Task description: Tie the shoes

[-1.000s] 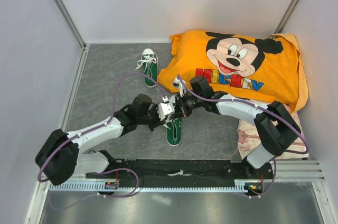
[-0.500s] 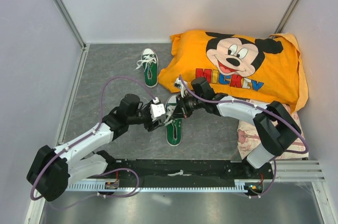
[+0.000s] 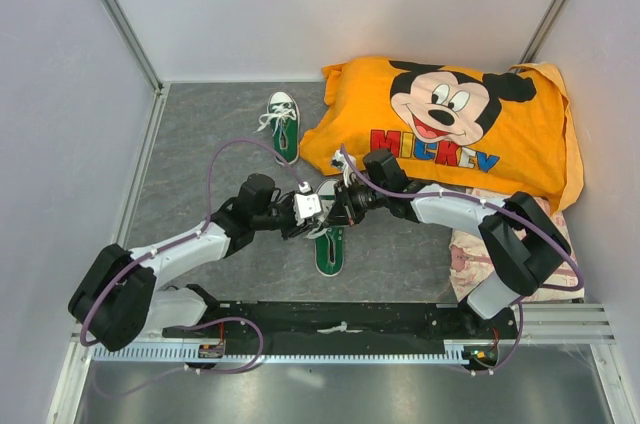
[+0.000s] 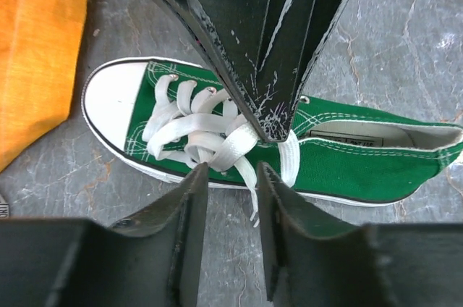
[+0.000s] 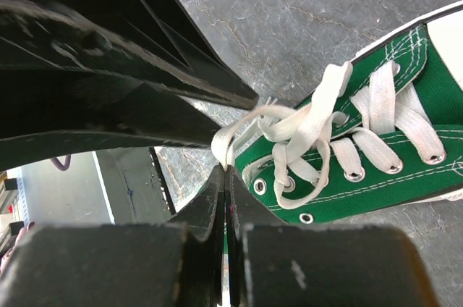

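Two green shoes with white toe caps lie on the grey floor. The far shoe (image 3: 283,129) lies alone, its laces loose. Both grippers meet over the near shoe (image 3: 329,252). My right gripper (image 5: 226,168) is shut on a loop of white lace (image 5: 239,129) pulled up from that shoe (image 5: 376,184). My left gripper (image 4: 231,175) is open beside the shoe (image 4: 362,162), with a loose lace end (image 4: 249,177) hanging between its fingertips, touching neither. The right gripper's black fingers (image 4: 275,68) cover part of the lacing in the left wrist view.
The orange Mickey Mouse pillow (image 3: 450,129) lies just behind the near shoe, its edge (image 4: 36,46) close to the toe cap. A pale bundle of cloth (image 3: 470,254) sits at the right. Walls close the floor on three sides, and a black rail (image 3: 340,324) runs along the near edge.
My left gripper let go and opened wide, drew back to the left, then returned to the laces with its jaws narrower. The right gripper stayed shut on the lace loop.
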You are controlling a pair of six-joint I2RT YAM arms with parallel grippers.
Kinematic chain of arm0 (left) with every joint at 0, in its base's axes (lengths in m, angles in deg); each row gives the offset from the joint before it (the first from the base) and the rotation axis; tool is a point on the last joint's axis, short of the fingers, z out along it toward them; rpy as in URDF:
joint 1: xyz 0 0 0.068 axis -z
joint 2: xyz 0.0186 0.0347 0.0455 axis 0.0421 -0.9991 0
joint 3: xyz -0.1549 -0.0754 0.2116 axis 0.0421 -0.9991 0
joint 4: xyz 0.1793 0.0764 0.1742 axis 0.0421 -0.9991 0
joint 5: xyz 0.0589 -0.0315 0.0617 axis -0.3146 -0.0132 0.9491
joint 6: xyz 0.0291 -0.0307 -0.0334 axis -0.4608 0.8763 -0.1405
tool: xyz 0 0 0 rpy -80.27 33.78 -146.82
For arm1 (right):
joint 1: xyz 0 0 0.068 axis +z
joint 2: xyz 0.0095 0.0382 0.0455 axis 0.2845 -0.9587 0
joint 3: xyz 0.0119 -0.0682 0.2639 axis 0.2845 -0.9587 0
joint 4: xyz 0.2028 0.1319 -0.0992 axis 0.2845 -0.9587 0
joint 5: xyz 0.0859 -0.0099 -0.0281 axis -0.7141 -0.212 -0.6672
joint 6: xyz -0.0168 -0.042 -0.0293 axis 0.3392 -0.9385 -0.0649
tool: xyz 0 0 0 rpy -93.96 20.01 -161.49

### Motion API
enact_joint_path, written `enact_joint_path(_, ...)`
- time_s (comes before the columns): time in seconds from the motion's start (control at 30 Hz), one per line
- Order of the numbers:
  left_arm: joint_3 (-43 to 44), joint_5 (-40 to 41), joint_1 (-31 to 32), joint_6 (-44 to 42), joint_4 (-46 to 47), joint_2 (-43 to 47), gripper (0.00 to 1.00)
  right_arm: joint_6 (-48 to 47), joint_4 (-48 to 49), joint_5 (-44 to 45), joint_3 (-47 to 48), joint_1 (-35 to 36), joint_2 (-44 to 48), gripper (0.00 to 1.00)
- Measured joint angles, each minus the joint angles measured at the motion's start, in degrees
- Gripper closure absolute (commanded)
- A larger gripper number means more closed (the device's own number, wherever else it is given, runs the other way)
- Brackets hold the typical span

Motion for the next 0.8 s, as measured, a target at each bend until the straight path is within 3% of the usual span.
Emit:
enact_joint_path(0.13,0.00,-0.31,0.00,-1.18,0.61,-1.53,0.83,0.04,0.42,-0.07,-0.07,0.00,0.09,1.00)
enact_joint_path(0.3,0.04,-0.90,-0.07,-2.21,1.75,-1.57,0.92,0.72,1.55,-0.11,-0.70,0.00,0.28,1.00)
enact_joint_path(0.37,0.07,-1.36,-0.17,-2.43,2.19,-1.57,0.95,0.92,1.88,-0.11,-0.72,0.00,0.28,0.91)
enact_joint_path(0.5,0.20,-1.84,-0.26,-3.06,2.91,-1.66,0.98,1.11,2.01,-0.44,-0.68,0.00,0.28,0.59)
enact_joint_path(0.57,0.35,-2.03,-0.26,-3.65,3.10,-1.90,0.98,0.87,1.53,-0.70,-0.55,0.00,0.28,0.51)
enact_joint_path(0.8,0.44,-3.41,-0.26,-6.40,3.10,-2.12,0.98,-2.80,-4.96,-1.70,3.04,-1.44,0.63,0.56)
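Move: The lace strip that the right fingers already pinch runs just at the left fingertips, about 1 cm to their right and roughly level. From the left hand the shoe's knot lies some 2 cm ahead, 1 cm right and 3 cm below; the toe cap is about 8 cm ahead, 1 cm right, and the shoe opening about 7 cm back, 1 cm right, both some 5 cm below. From the right hand, that strip is about 1 cm left and level. The left fingers, half open around the lace strip beside the right fingertips, close fully and pinch it, the hand easing about 1 cm to the right with a small tilt. The right hand holds its grip in place until the left has shut, then opens to about half, lets go of the strip and starts upward about 1 cm. ##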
